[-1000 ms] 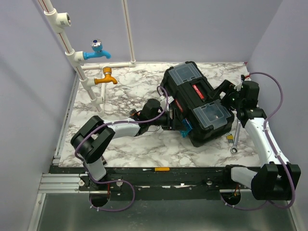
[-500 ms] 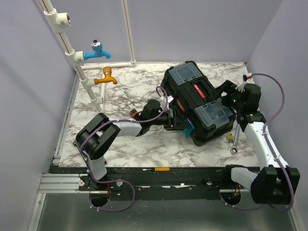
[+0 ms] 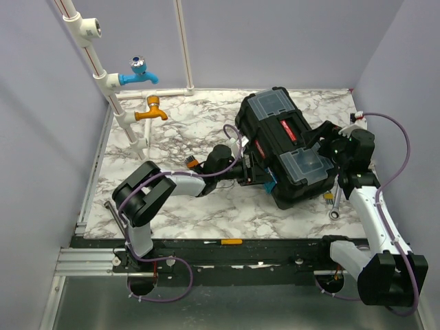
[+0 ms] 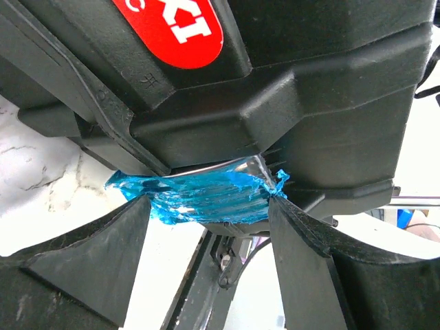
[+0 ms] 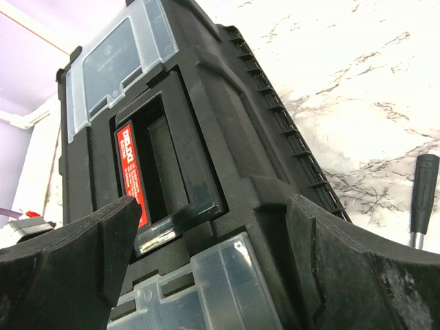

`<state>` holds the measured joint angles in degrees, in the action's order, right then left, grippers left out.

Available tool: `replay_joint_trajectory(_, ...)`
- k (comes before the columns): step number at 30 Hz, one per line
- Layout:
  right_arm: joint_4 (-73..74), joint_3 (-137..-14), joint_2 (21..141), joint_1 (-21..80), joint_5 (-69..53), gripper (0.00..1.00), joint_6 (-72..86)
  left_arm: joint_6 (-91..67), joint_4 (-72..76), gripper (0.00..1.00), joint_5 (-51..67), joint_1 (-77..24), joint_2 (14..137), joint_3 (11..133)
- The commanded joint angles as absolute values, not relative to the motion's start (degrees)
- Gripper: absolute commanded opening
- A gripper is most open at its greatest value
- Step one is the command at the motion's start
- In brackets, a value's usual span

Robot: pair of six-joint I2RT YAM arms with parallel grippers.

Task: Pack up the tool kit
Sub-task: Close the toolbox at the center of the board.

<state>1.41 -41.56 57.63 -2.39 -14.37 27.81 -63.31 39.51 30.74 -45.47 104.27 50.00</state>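
Observation:
The tool kit's black toolbox (image 3: 285, 148) lies slanted on the marble table, lid up, its red-labelled handle (image 5: 130, 172) between two clear-lidded compartments (image 5: 110, 62). My left gripper (image 3: 257, 176) is at the box's near-left side. In the left wrist view it (image 4: 210, 206) stands open, and the teal latch (image 4: 206, 196) spans the gap at its fingertips. My right gripper (image 3: 322, 148) is at the box's right end. It (image 5: 213, 227) is open, its fingers (image 5: 350, 268) straddling the box top by the nearer clear lid (image 5: 206, 289). A wrench (image 3: 335, 199) lies to the right of the box.
Blue (image 3: 137, 72) and orange (image 3: 151, 112) taps on white pipes stand at the back left. A yellow-handled screwdriver (image 3: 230, 242) lies on the near rail. A black tool handle (image 5: 423, 192) rests on the marble beyond the box. A metal tool (image 3: 113, 213) lies at the left edge.
The toolbox has turned slightly and shifted to the right. My right gripper has stayed over its right end. My left jaws have widened a little at the teal latch.

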Motion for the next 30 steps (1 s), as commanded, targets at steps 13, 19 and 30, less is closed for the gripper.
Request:
replay_joint_trajectory(13, 27.83, -49.49, 59.96, 2.00, -15.29, 0.96, 30.89, -53.02, 32.61, 0.78, 13.88, -46.08, 92.60, 43.04)
replay_joint_trajectory(19, 30.99, -62.60, 61.56, 2.02, -4.57, 0.98, 29.68, -47.92, 22.31, 0.91, 11.47, -41.02, 80.98, 36.95)
replay_joint_trajectory(30, 35.40, -75.98, 67.53, 16.28, 3.04, 0.92, 25.41, -39.30, 10.90, 0.95, 4.70, -35.62, 66.53, 30.78)
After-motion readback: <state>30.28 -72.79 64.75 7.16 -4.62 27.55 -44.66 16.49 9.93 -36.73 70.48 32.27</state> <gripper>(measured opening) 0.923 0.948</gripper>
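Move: At the toolbox's near blue latch, the left fingers point right, the latch some 2 cm to the right of the hand point and 1 cm back; the toolbox's middle is about 9 cm ahead and 9 cm right, and the far latch 10 cm ahead, 8 cm left. From the right hand, over the lid's right edge, the toolbox's middle is about 11 cm left, 4 cm back and 11 cm down, the carry handle 10 cm left, 1 cm ahead and 5 cm down. Holding briefly at the near latch, the left hand then comes free and pulls away to the left about 15 cm, opening wide while turning counter-clockwise and tipping its fingers down, some 30 degrees in all. The right hand, resting on the lid until then, draws back a centimetre, tips down a little and rises clear by 10 cm, ending with a short shift left over the toolbox. ##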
